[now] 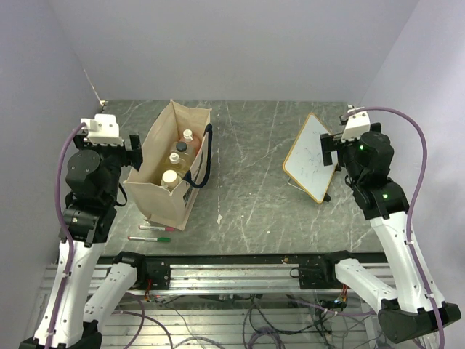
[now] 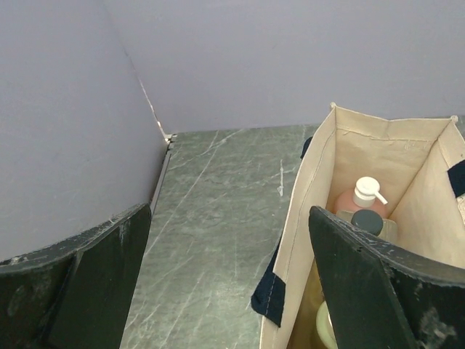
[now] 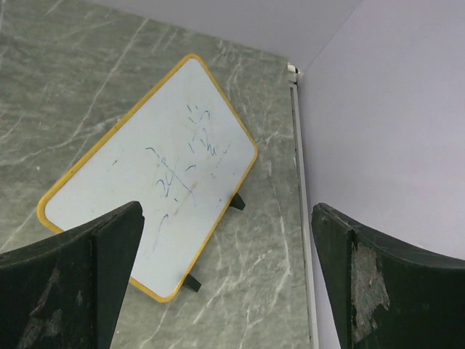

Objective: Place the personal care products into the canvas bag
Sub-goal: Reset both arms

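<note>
The beige canvas bag [image 1: 161, 203] stands upright at the left of the table, mouth open, navy handles hanging down its sides. Inside stand a salmon-pink bottle [image 2: 349, 206] with a white cap, a black-capped bottle [image 2: 368, 221], a white-capped one [image 1: 175, 158] and a pale one with a cream cap [image 1: 169, 177]. My left gripper [image 2: 229, 243] is open and empty just beside the bag's left wall [image 2: 312, 218], its right finger over the bag's mouth. At the far right my right gripper [image 3: 227, 225] hangs open and empty near the whiteboard.
A yellow-framed whiteboard [image 3: 152, 189] with blue scribbles leans on small black feet at the right. A red marker [image 1: 156, 228] and a green marker [image 1: 149, 238] lie in front of the bag near the table's front edge. Walls close in on both sides.
</note>
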Controlling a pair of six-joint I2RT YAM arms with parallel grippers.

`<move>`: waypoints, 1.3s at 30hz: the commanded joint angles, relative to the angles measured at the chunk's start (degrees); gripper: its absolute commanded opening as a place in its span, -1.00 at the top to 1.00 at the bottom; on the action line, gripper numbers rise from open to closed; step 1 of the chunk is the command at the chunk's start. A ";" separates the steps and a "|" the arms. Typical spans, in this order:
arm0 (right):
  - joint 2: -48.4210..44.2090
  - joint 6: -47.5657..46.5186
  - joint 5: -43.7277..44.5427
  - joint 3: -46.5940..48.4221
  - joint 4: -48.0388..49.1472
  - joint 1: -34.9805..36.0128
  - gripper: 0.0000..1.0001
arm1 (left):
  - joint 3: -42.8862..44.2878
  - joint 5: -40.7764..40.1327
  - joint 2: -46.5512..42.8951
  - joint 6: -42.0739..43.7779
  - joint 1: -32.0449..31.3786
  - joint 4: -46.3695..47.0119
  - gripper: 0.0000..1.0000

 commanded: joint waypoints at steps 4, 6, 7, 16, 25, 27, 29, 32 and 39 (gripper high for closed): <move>0.16 2.45 2.15 5.36 -1.08 -0.40 -0.99 | 4.99 3.79 3.82 0.48 0.75 -0.39 -0.99; 0.57 2.46 3.62 5.99 -0.46 -0.38 -0.99 | 7.92 5.36 5.51 1.41 0.75 -2.67 -0.99; 0.69 2.42 4.34 6.17 -0.08 -0.35 -0.99 | 8.99 6.37 6.31 1.99 0.75 -3.45 -0.99; -0.56 2.79 7.19 5.27 2.54 -1.56 -0.99 | 9.25 9.34 6.67 0.18 2.02 -5.66 -0.99; -4.62 0.98 5.15 2.05 3.39 -2.78 -0.99 | 6.65 9.44 4.90 0.30 3.21 -5.07 -0.99; -5.76 0.21 3.38 1.52 3.77 -2.77 -0.99 | 7.09 8.53 4.79 0.04 3.21 -5.21 -0.99; -6.88 -0.23 1.75 1.07 4.20 -2.77 -1.00 | 7.39 7.95 4.54 -0.27 3.21 -5.46 -0.99; -7.25 0.27 1.27 1.70 3.60 -2.78 -0.99 | 7.31 7.45 3.58 -0.32 3.29 -6.07 -0.99; -8.15 1.12 2.43 1.55 4.53 -2.77 -0.99 | 5.98 5.79 1.26 0.03 3.64 -7.16 -0.99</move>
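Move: Below and to the right of the left hand stands the canvas bag with the bottles in it: its middle is about 10 cm ahead, 13 cm right and 26 cm down. The markers lie roughly 10 cm back, 7 cm right and 38 cm below that hand. From the right hand the bag is some 53 cm left, 7 cm ahead and 20 cm lower; the whiteboard is about 13 cm ahead, 6 cm left and 25 cm down. Rising about 5 cm above and away from the whiteboard, the empty right hand also drifts right, then draws back some 3 cm, its fingertips tipping up roughly 10 degrees. The open left hand, beside the bag, eases a couple of centimetres forward and right with a slight lift and small clockwise turn, then slides back almost to its starting place. Both grippers stay wide open, touching nothing. ##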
